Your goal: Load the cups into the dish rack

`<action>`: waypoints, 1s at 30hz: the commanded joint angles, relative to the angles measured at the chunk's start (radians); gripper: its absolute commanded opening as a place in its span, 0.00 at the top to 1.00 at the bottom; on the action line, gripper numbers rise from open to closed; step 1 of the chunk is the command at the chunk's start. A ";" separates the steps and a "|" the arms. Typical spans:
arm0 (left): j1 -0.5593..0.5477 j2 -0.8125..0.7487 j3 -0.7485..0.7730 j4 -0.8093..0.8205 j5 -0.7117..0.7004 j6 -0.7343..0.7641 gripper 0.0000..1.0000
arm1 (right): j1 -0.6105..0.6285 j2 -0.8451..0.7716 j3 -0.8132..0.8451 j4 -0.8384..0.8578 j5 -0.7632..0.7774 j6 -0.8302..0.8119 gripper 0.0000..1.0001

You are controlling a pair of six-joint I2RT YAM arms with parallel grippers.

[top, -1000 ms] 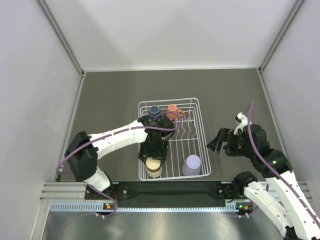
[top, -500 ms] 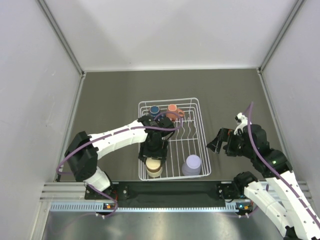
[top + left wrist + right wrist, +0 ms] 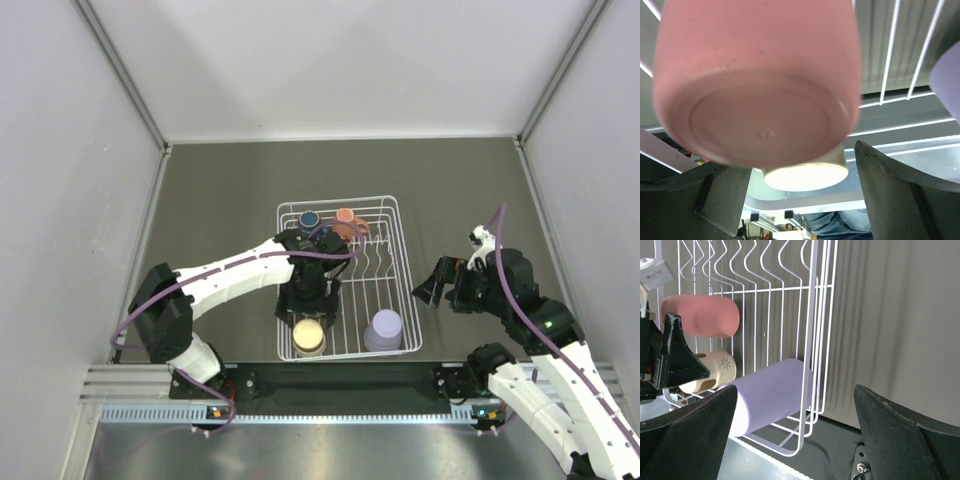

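Note:
The white wire dish rack stands mid-table. It holds the dark blue mug and the terracotta mug at the far end. The lavender tumbler and the brownish cup with a cream base are at the near end. My left gripper is open over the rack's left side and hides the pink tumbler there. In the left wrist view the pink tumbler fills the top, base toward the camera, above the spread fingers. My right gripper is open and empty, just right of the rack.
The right wrist view shows the rack with the pink tumbler, the cream-based cup and the lavender tumbler. White walls enclose the grey table. A metal rail runs along the near edge.
My left gripper has drawn back a little toward the far side, so more of the cream-based cup shows. The right arm has not moved.

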 commanded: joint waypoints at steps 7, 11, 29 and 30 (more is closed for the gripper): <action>-0.002 -0.061 0.051 -0.051 0.005 -0.008 0.12 | 0.003 0.009 0.007 0.059 -0.018 -0.002 0.00; -0.002 -0.078 0.065 -0.065 -0.004 -0.010 0.13 | 0.001 0.008 0.015 0.059 -0.022 -0.001 0.00; 0.000 -0.259 0.238 -0.129 -0.159 -0.034 0.11 | 0.003 0.035 0.035 0.056 -0.008 -0.011 0.00; 0.003 -0.270 0.250 -0.129 -0.182 -0.020 0.11 | 0.001 0.037 0.038 0.056 -0.005 -0.013 0.00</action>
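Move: The cream cup, bottom up, stands in the rack's near left corner between the left hand's already open fingers, its middle about 2 cm below this hand and 1 cm back. The pink cup is about 9 cm ahead of the left hand, straight in line; the lavender cup is some 17 cm to its right and about 1 cm ahead. Both are slightly lower. From the right hand, the cream cup is roughly 25 cm left, 5 cm back and 10 cm below. The left hand's open fingers, still straddling the cream cup, come clear of it as the hand draws straight up, creeping about 3 cm at first, then quicker, to nearly 10 cm in all, away from the cup. In the faster part it eases a little forward and the wrist tilts some 20 degrees, swinging the fingertips forward and to the right; the fingers stay wide open. ##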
